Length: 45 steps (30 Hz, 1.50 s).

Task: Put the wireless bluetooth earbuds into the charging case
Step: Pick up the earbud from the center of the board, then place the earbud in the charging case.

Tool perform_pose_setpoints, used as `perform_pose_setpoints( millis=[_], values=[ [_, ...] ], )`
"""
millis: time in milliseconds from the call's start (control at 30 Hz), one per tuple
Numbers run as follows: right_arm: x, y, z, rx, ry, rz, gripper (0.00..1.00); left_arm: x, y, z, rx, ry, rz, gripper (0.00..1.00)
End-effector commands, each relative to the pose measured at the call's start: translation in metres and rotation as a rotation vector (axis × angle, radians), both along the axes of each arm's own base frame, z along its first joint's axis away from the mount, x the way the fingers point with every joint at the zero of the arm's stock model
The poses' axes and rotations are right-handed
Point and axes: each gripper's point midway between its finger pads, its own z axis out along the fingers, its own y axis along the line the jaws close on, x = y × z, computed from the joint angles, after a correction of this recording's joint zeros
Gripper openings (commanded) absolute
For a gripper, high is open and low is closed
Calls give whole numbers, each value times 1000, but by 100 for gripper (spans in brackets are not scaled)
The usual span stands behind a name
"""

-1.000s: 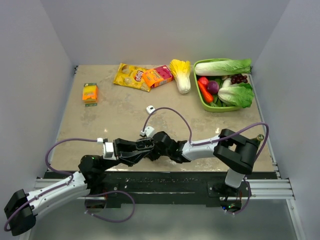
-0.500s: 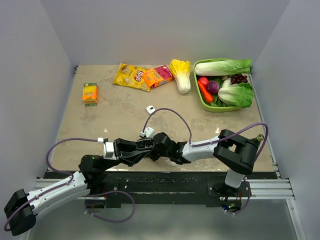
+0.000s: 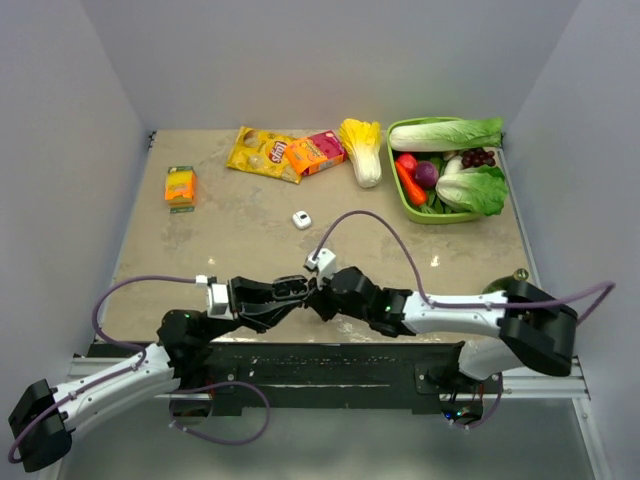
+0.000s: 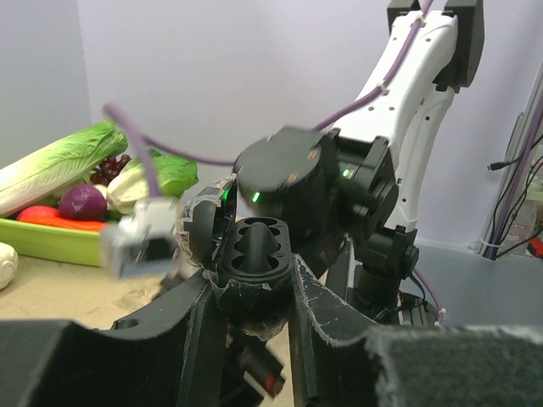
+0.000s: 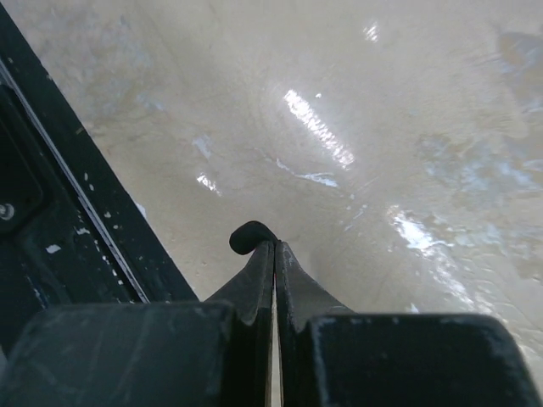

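My left gripper is shut on the black oval charging case, held near the table's front edge. In the left wrist view the case sits between the fingers with its lid open and its moulded wells facing up; I see no bud in them. My right gripper is just right of the case. The right wrist view shows its jaws pressed together, pinching a small glossy black earbud at the tips, above the bare table. A small white object lies farther back on the table.
A green basket of vegetables stands at the back right. A yellow snack bag, an orange box and a cabbage lie along the back. An orange packet is at the left. The black front rail runs below the right gripper.
The right gripper has closed. Its arm has risen and stretched out, elbow swung to the right, and the wrist has shifted a little right of the case. The left arm has not moved.
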Motion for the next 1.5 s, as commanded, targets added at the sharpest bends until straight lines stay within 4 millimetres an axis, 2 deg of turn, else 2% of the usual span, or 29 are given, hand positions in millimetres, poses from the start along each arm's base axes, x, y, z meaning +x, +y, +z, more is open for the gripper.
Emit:
perform_pose_setpoints(
  millis=[0,133,167,233,300,367,400,500,633,700,800,900,1100,1467],
  values=[
    [21,-30,52,72,-111,-172,0,2,2,-9,-4,13,18,0],
    [32,-73,104,101,-211,-311,0,8,2,-4,-15,7,47,0],
    [31,-83,125,133,-232,-331,0,9,2,-3,-19,6,51,0],
    [33,-99,146,136,-281,-362,0,13,0,0,-21,7,63,0],
    [30,-110,178,185,-313,-364,0,18,-4,-1,-8,16,67,0],
    [25,-115,200,206,-346,-334,0,18,-7,4,-12,5,61,0],
    [21,-117,210,231,-359,-309,0,19,-11,1,4,11,55,0],
    [3,-112,229,269,-390,-175,0,19,-16,3,12,4,36,0],
    [-19,-101,235,261,-396,-3,0,17,-21,3,28,-4,11,0],
    [-34,-94,235,267,-385,96,0,14,-24,3,36,-9,-9,0],
    [-44,-89,231,264,-379,169,0,10,-29,3,50,-18,-49,0],
    [-50,-83,228,266,-369,201,0,5,-32,3,55,-22,-90,0],
    [-60,-84,238,315,-386,240,0,0,-38,0,61,-10,-140,0],
    [-60,-73,221,236,-362,258,0,-1,-46,9,48,-16,-182,0]
  ],
)
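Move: The right hand, already holding the black earbud just over the board, has the open charging case some 18 cm above it, about 4 cm back and 1 cm to its left. The white earbud case lies roughly 27 cm ahead of the right hand, 2 cm left and 6 cm lower. From the left hand, which keeps the black case, the earbud is about 5 cm ahead, 2 cm right and 17 cm below. Right hand lifts earbud about 20 cm, right and back, towards case; left carries case 5 cm right, down. ##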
